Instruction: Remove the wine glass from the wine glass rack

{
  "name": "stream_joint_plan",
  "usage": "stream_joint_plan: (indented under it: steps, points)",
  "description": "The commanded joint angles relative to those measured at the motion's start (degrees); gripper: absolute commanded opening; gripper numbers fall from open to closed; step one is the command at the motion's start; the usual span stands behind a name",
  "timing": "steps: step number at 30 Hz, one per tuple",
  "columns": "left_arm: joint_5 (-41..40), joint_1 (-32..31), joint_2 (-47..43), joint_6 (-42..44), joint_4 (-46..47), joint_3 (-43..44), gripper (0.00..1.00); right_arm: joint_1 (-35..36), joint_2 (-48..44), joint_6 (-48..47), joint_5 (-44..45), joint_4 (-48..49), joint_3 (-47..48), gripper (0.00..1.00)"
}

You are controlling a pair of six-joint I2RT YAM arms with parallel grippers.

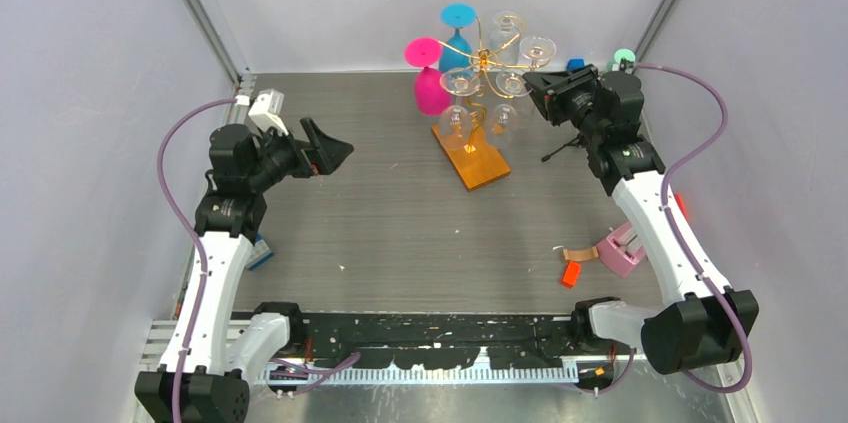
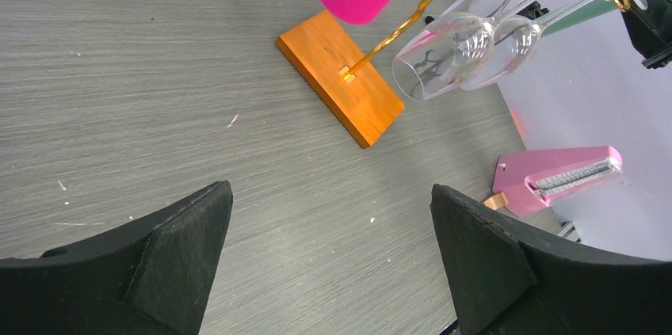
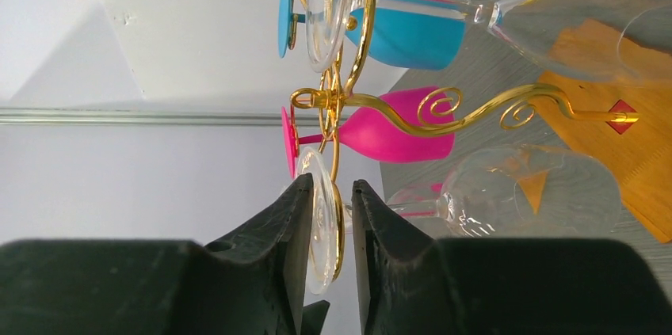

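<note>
The wine glass rack [image 1: 478,165], gold wire on an orange wooden base, stands at the back middle of the table with several glasses hanging upside down. My right gripper [image 3: 331,184] is at its right side, jaws narrowly apart around the round foot of a clear wine glass [image 3: 515,192] and the gold ring holding it. One finger [image 3: 293,216] touches the foot; a slim gap shows at the other. My left gripper [image 2: 331,192] hovers open over bare table, left of the rack [image 2: 341,85], holding nothing.
A pink glass [image 1: 430,91] and a blue glass [image 1: 457,38] hang on the rack's left. A black tripod with a mint cylinder [image 1: 622,56] stands behind my right arm. A pink object [image 1: 620,248] and an orange piece [image 1: 571,274] lie front right.
</note>
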Motion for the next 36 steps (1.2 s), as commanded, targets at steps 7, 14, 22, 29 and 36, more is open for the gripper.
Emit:
stream_joint_plan:
  steps: [7, 14, 22, 29, 36]
  points:
    - [-1.1, -0.2, -1.9, 1.7, 0.5, 0.0, 1.0, 0.6, 0.9, -0.5, -0.2, 1.0, 4.1, 0.1]
    - [-2.2, -0.1, -2.8, 2.1, -0.1, 0.0, 1.0, 0.7, -0.8, -2.3, 2.0, -2.6, 6.1, 0.0]
    - [-2.7, -0.1, -3.0, 2.4, -0.7, 0.2, 1.0, 1.4, -3.2, 0.5, -1.9, 0.2, 5.2, 0.0]
    - [-2.9, -0.2, -3.0, 2.4, -0.8, 0.1, 1.0, 2.3, -4.4, 1.0, -3.9, 1.8, 4.9, 0.0]
    - [-3.3, -0.2, -3.0, 2.5, -1.1, 0.2, 1.0, 3.9, -2.2, 1.3, -4.8, 3.9, 4.9, 0.0]
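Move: The right hand's half-open fingers are one above and one below the upturned foot of the front-right clear wine glass, its middle about 2 cm left and 1 cm ahead, level. The front-left glass's foot lies some 12 cm left and 1 cm ahead; the right-hand glass's foot about 7 cm ahead and 2 cm right; the rack's hub 5 cm ahead and 8 cm left. From the left hand the wanted foot is roughly 32 cm right, 10 cm ahead, 5 cm above. Holding its place at the rack, the right hand shuts its fingers on the thin glass foot from above and below and pinches its rim. Keeping that grip, it pauses briefly, then draws the foot up about 3.5 cm from its gold holder while easing some 2 cm back towards the base and 2 cm left, the wrist turning only about 5 degrees counter-clockwise. ##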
